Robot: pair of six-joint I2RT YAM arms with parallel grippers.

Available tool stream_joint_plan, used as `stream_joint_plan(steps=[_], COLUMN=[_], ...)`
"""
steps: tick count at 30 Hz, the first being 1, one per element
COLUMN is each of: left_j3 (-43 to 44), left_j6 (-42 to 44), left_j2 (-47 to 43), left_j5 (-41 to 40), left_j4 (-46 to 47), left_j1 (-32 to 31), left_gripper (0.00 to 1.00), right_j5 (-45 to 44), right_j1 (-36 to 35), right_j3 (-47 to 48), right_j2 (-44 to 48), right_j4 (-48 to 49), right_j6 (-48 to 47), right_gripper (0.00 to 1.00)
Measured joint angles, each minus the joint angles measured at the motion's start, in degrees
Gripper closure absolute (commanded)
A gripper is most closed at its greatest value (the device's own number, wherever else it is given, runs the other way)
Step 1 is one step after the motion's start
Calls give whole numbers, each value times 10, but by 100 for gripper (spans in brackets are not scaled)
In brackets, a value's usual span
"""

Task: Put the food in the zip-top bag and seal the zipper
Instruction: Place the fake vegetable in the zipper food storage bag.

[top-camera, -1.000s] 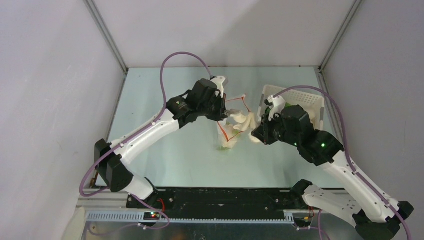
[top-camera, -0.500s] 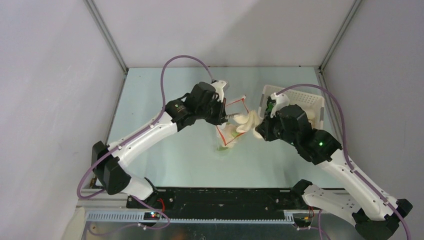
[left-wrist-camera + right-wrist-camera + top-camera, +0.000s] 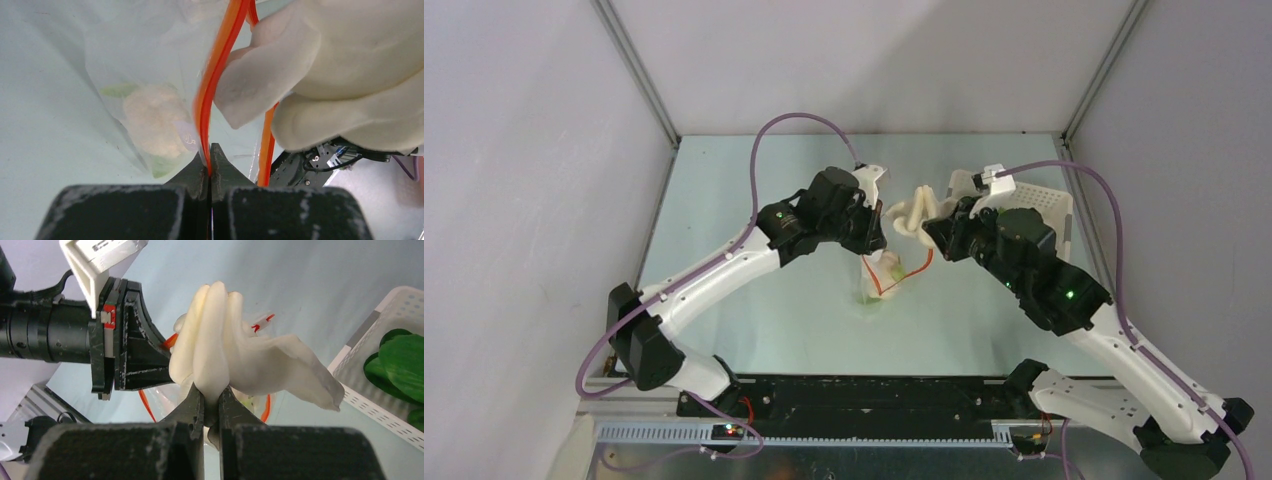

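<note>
The clear zip-top bag point(image 3: 880, 283) hangs from my left gripper point(image 3: 881, 232), which is shut on the orange-red zipper point(image 3: 212, 75) at the bag's mouth. Inside the bag lies a cream-white piece of food point(image 3: 150, 120) with green leaf next to it. My right gripper point(image 3: 927, 226) is shut on a cream-white bulbous food piece point(image 3: 908, 213), held in the air beside and above the bag's mouth. In the right wrist view that piece point(image 3: 225, 350) rises from between the fingers, close to the left gripper point(image 3: 150, 347). The zipper loop point(image 3: 144, 405) shows below it.
A white perforated basket point(image 3: 1049, 203) stands at the back right, behind the right arm. It holds bright green leafy pieces point(image 3: 400, 360). The enclosure's walls close in the table on three sides.
My right gripper has carried the cream-white piece up and towards the far side. The bag's mouth loop has dropped and swung to the near right. The left gripper shifted slightly towards the near side.
</note>
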State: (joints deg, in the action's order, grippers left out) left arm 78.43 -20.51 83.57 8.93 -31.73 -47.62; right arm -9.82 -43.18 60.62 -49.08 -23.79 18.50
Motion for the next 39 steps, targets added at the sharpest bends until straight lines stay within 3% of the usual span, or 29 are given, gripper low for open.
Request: stream_joint_plan(steps=[7,17,29,39], left_j3=[0,0,0,0], left_j6=[-3,-5,-10,-11], left_j2=[-1,-6,-8,-14], left_j5=[-17,-27,-22,-21], left_j4=[-5,-6,-7,-4], left_j1=[-1,-1,-4,-6], left_gripper=[100,100,100,100], right_j5=[-45,-86,-28,-23], right_j1=[-41,-45,-122,-122], right_j3=[0,0,15,28], right_j2=[3,35,-151,-177], right_j4=[-44,-111,-100,-77], right_j6=[-27,-36,-81,-54], right_gripper=[100,100,100,98])
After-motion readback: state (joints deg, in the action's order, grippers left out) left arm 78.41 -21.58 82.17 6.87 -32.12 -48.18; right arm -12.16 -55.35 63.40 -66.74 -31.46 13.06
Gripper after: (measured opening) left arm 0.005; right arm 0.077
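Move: Below and to the left of the right hand, which already holds the pale vegetable, the bag's open mouth lies about 8 cm left, 3 cm back and 12 cm down. The vegetable already in the bag sits roughly 9 cm left, 5 cm back and 18 cm down; the white basket is some 10 cm ahead, 16 cm right and 27 cm below. From the left hand, pinching the bag's edge, the mouth's middle is about 3 cm right, 1 cm back and 3 cm below. Swinging out to the right about 3 cm while easing back and down, the right hand then reverses and sweeps about 10 cm left and 8 cm down, lowering the pale vegetable into the bag's mouth beside the left fingers. Its left side rolls down some 25 degrees as the fingers dip and turn a little counter-clockwise, grip kept; the left hand stays nearly still, pinching the bag's edge. ##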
